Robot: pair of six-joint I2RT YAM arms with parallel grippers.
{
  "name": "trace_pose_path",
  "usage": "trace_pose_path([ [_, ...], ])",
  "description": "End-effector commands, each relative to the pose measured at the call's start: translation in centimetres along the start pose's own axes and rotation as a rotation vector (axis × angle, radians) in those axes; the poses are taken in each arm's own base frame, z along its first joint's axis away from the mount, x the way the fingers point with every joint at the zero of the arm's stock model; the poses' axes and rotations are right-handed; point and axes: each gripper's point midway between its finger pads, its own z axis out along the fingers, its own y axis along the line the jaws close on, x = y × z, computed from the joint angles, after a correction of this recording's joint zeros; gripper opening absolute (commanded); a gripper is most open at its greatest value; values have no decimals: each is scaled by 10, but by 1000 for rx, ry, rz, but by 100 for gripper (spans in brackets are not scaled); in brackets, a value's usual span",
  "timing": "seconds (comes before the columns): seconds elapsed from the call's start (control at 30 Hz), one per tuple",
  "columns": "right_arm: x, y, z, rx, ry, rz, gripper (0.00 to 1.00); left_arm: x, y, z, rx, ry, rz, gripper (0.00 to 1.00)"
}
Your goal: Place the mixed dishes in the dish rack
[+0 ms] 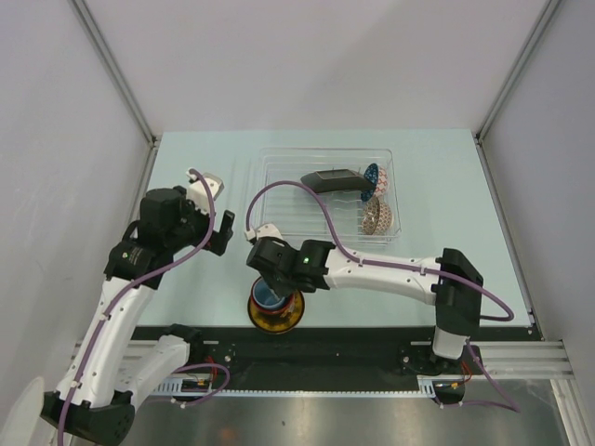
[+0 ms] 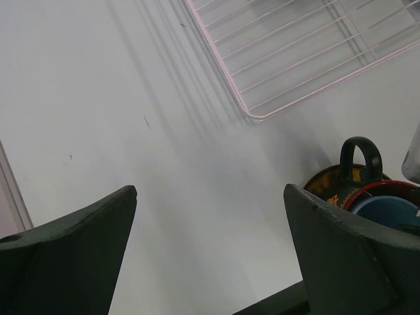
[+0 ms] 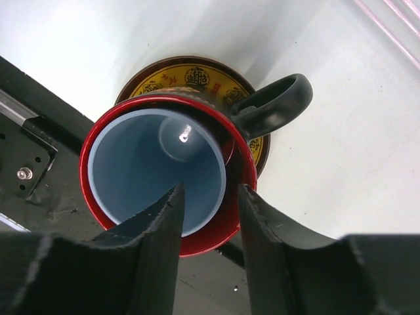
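Note:
Near the table's front edge, a light-blue cup (image 3: 151, 170) sits nested inside the black mug (image 3: 275, 105) with its red inside, and the mug stands on the yellow-and-dark saucer (image 3: 190, 73). My right gripper (image 3: 210, 190) hangs over this stack (image 1: 275, 307), closing, its jaws straddling the cup's rim: one finger over the cup's inside, the other over the gap to the mug wall. My left gripper (image 2: 210, 197) is wide open above bare table, left of the dish rack (image 1: 264, 190). The rack holds the square black plate (image 1: 332, 179) and a blue-patterned bowl (image 1: 372, 174).
Another patterned dish (image 1: 376, 216) leans in the rack's right end. The rack's near corner (image 2: 252, 115) shows in the left wrist view, with the mug's handle (image 2: 359, 157) at the right. A black rail (image 1: 372, 344) runs along the table's near edge, just in front of the stack.

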Motion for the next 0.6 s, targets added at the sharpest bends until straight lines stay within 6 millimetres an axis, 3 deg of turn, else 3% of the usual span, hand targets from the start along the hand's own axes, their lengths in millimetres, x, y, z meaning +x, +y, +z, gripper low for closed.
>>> trace_pose_path([
  [0.0,-5,3,8,-21,5,6,40,-5,4,-2,-23,-32,13,100],
  [0.3,8,7,31,-33,68,-11,18,-7,5,-3,-26,-40,13,99],
  [0.33,8,7,32,-35,67,-10,11,-8,5,-3,-25,-40,14,100],
  [0.43,3,8,30,-38,53,-16,0,-8,6,-4,-31,-42,14,100],
  [0.57,-18,3,12,-23,0,-31,0,-11,7,-6,-37,-51,16,100],
])
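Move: The blue cup sits nested in the red-rimmed mug, its middle about 4 cm to the left of my right hand, 1 cm ahead and some 6 cm below; my open fingers hang just over its right-hand rim. The mug shares that spot, its middle roughly 8 cm down, with the saucer beneath it, 12 cm down. The dish rack's middle lies about 26 cm ahead and 12 cm to the right. From my left hand the blue cup is about 9 cm back, 11 cm right and 17 cm lower. I sink my right hand about 3 cm onto the right side of the blue cup, drawing the half-open fingers almost shut as I go down. One finger goes inside the blue cup, the other into the gap between it and the mug, so I pinch the cup's wall near the rim, then stay there. ##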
